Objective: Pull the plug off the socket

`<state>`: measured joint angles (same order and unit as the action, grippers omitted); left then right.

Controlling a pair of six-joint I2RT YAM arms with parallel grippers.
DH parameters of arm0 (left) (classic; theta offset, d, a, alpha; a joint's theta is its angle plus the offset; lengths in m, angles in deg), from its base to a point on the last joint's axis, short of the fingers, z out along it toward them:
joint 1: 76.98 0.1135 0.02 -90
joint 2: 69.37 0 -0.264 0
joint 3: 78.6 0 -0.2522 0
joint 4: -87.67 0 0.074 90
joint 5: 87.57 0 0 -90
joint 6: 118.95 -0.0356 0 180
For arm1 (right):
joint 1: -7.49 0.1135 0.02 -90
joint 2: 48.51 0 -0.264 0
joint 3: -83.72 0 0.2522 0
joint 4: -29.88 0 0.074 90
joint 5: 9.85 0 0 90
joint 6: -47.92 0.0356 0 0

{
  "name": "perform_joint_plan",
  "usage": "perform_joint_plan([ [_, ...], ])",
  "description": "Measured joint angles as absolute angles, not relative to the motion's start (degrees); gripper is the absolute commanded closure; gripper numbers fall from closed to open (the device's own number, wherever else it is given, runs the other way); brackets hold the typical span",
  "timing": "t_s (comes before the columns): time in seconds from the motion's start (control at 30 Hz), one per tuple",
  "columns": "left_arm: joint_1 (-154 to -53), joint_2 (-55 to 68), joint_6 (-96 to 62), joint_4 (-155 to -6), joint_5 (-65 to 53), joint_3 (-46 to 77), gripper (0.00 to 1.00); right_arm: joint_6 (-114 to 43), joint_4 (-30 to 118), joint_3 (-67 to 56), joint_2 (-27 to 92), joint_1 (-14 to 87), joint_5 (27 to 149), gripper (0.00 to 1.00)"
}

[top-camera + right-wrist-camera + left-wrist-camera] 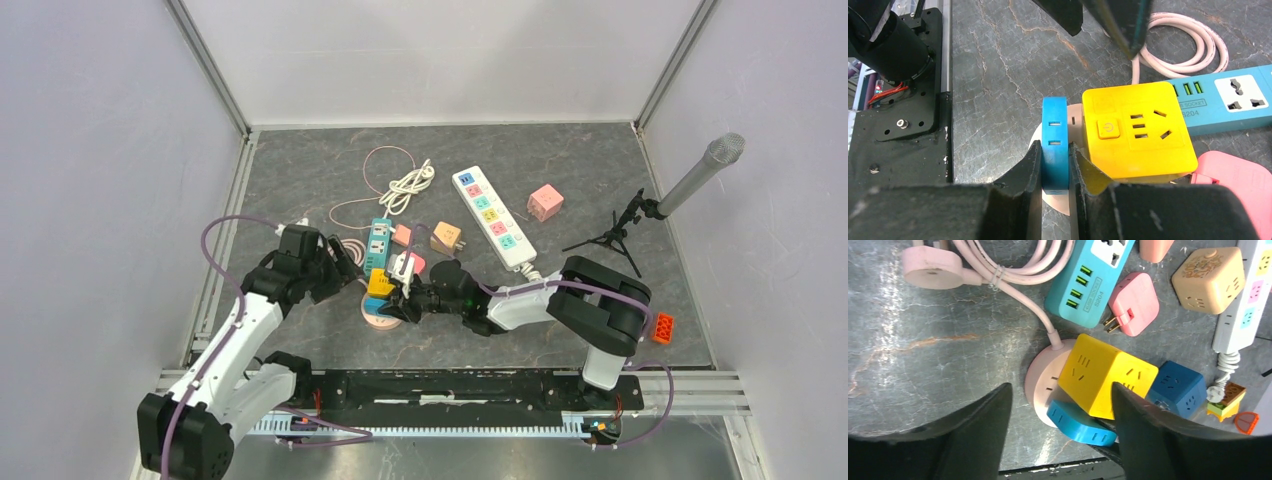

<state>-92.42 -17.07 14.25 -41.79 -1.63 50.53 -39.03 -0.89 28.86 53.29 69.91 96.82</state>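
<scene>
A round pink socket point(1043, 385) lies on the grey table, its pink cord running off to the back. A yellow cube adapter point(1138, 130) sits on it. Beside the cube a flat blue plug point(1054, 120) stands on edge over the socket point(1055, 205). My right gripper point(1054, 147) is shut on this blue plug point(1078, 422), one finger on each flat face. Its pins are hidden. My left gripper point(1060, 390) hangs open to the left of the socket and yellow cube point(1103, 372), holding nothing. In the top view only the right gripper is at the socket point(378, 318).
A teal power strip point(1088, 277), a pink adapter point(1134, 302), a beige cube point(1209, 280) and a dark blue cube point(1178, 387) crowd round the socket. A white power strip point(492, 215), a pink cube point(545, 203) and a microphone stand point(640, 215) stand further right.
</scene>
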Motion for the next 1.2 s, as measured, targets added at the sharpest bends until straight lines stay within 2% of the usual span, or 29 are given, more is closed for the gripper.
perform_joint_plan([
  [0.17, -92.4, -19.4, 16.0, -41.4, -0.7, 53.9, 0.47, -36.1, -0.9, 28.9, 53.3, 69.1, 97.1, 1.00],
  [0.47, -92.4, -14.8, 17.1, -47.2, -8.9, 60.4, 0.55, -33.2, -1.7, 28.9, 53.6, 68.8, 98.7, 1.00],
  [0.67, -92.0, -9.0, 17.5, -52.1, -12.7, 61.8, 0.79, -31.2, -2.7, 29.1, 53.9, 68.0, 100.7, 1.00],
  [1.03, -91.6, -8.3, 17.9, -56.0, -14.9, 62.9, 0.82, -35.8, -8.0, 32.4, 53.9, 67.5, 101.1, 1.00],
  [1.2, -91.7, -9.4, 19.8, -60.5, -16.5, 66.0, 0.82, -29.7, -11.8, 34.3, 54.1, 64.6, 104.0, 1.00],
])
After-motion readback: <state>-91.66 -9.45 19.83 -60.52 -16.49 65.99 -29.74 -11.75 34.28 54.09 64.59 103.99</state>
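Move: Back and to the right of the open left hand, the round socket lies about 5 cm nearer the base, 6 cm to the right and 8 cm below. From that hand, the yellow plug on it is roughly 6 cm right, 2 cm back and 4 cm lower, and the teal strip 5 cm ahead, 5 cm right, 8 cm below. The right hand grips the blue plug; the round socket's middle is some 5 cm under it, 1 cm ahead and 1 cm left. Dropping about 7 cm while drawing back some 3 cm, then working rightward about 4 cm, the left hand brings its fingers down over the near left rim of the round socket and closes them to pinch it. The right hand keeps its grip on the blue plug, rolls it slightly, top side forward, and late on draws it about 2 cm right. ##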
